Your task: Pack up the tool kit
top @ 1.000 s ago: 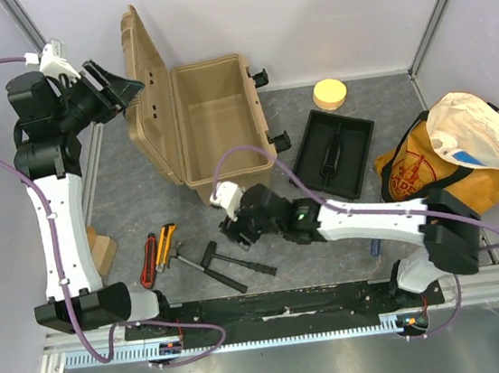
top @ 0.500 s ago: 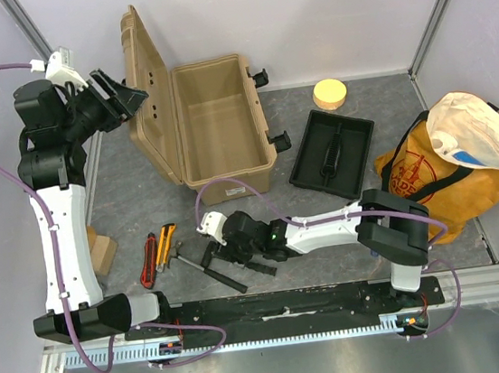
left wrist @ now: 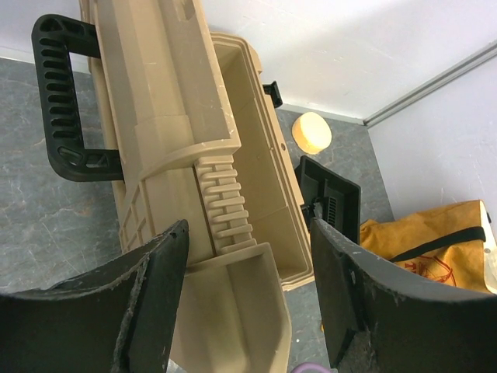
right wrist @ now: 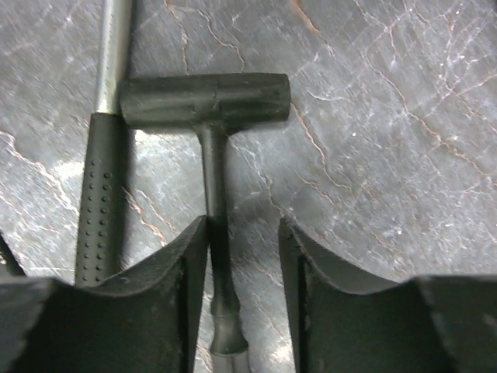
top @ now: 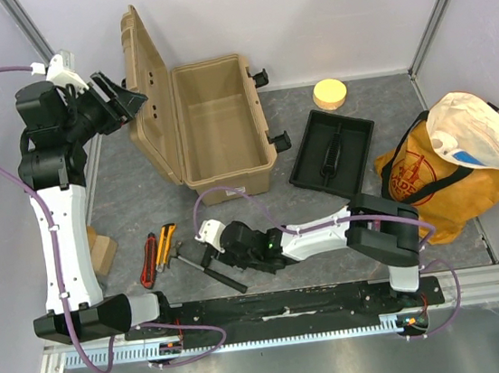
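The tan toolbox point(top: 219, 122) stands open with its lid point(top: 147, 90) upright; its black inner tray point(top: 332, 154) lies on the table to its right. My left gripper point(top: 124, 93) is open and empty beside the lid's upper edge point(left wrist: 171, 116), near the black handle point(left wrist: 66, 101). My right gripper point(top: 217, 256) is low over a black mallet point(right wrist: 203, 99). Its jaws are open astride the mallet's handle point(right wrist: 213, 233), which touches the left finger. A second hammer point(right wrist: 99, 194) lies alongside. A yellow tool point(top: 166, 244) and a red tool point(top: 148, 261) lie to the left. No blue-handled tool shows.
An orange-yellow fabric bag point(top: 451, 157) sits at the right. A round yellow block point(top: 330, 94) lies behind the tray. A wooden block point(top: 103, 253) stands by the left arm. White walls close in the back and sides.
My right arm has moved mostly down, turning slightly, to sit over the mallet handle. The left gripper shifted slightly by the lid.
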Tool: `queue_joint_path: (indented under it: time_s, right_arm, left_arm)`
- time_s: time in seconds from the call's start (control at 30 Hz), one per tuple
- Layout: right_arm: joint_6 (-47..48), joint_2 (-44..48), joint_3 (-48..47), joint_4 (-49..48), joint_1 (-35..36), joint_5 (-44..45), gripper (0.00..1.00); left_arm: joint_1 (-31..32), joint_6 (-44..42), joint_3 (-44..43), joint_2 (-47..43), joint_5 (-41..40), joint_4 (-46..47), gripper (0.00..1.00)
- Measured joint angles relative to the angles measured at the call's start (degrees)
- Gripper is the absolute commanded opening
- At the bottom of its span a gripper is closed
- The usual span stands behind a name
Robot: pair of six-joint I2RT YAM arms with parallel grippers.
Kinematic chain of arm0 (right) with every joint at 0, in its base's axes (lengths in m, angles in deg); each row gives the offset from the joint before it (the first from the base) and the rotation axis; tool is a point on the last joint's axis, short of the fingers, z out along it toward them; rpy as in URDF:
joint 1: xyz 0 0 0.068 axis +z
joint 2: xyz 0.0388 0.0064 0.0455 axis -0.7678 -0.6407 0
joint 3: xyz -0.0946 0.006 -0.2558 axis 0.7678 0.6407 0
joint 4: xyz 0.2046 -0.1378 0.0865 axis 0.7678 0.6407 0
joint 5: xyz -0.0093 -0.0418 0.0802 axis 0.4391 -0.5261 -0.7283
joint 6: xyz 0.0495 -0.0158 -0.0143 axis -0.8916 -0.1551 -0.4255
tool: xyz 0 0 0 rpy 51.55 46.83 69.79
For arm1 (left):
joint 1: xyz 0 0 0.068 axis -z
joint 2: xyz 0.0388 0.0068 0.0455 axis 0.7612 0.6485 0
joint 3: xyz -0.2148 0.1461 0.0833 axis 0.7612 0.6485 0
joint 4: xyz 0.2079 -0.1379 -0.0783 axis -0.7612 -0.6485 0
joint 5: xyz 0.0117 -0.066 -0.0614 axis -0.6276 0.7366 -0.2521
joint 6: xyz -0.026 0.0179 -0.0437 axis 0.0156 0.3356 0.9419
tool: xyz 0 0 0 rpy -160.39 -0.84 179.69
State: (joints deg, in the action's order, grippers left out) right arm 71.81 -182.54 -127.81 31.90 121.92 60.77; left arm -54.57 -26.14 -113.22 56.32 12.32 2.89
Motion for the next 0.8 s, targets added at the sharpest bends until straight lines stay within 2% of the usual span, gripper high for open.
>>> queue_joint_path:
  time_s: [0.03, 0.2, 0.5, 0.8]
  right_arm:
    - [-0.3, -0.3, -0.1, -0.3, 0.2, 0.5, 0.4]
    - [-1.6, -0.9, -0.2, -1.7, 1.0, 1.8, 0.0]
    - [-2.0, 0.5, 0.5, -0.8, 1.5, 5.9, 0.0]
    - [2.1, 13.8, 1.8, 0.7, 3.2, 19.7, 0.0]
  left_arm:
    - [0.0, 0.0, 0.1, 0.0, 0.0, 0.0, 0.7]
    - [0.0, -0.2, 0.3, -0.2, 0.0, 0.0, 0.7]
    - [0.0, -0.4, 0.3, -0.3, 0.0, 0.0, 0.7]
    - [0.0, -0.5, 1.5, -0.9, -0.6, 0.5, 0.7]
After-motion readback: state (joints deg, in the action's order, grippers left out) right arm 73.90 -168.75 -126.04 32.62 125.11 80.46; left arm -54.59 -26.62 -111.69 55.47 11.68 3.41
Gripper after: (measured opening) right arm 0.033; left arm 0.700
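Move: The black mallet lies right under my right hand, its handle already between my open fingers. Its middle is about 2 cm to my right, 1 cm back and 1 cm below, with the head to the forward-left. The claw hammer's middle is 5 cm to my left and 1 cm back, the yellow cutter 14 cm left and 4 cm ahead, and the open case's middle some 27 cm ahead and 2 cm right. From my left hand the mallet is about 20 cm back, 17 cm right and 42 cm down. I close my right fingers on the mallet's handle just behind its head, pinching it almost in place. Then I lift it about 10 cm off the table, faster and faster, easing a few centimetres forward towards the case and a little right, while the wrist tips the fingers up some 15 degrees and turns about 10 degrees clockwise. ##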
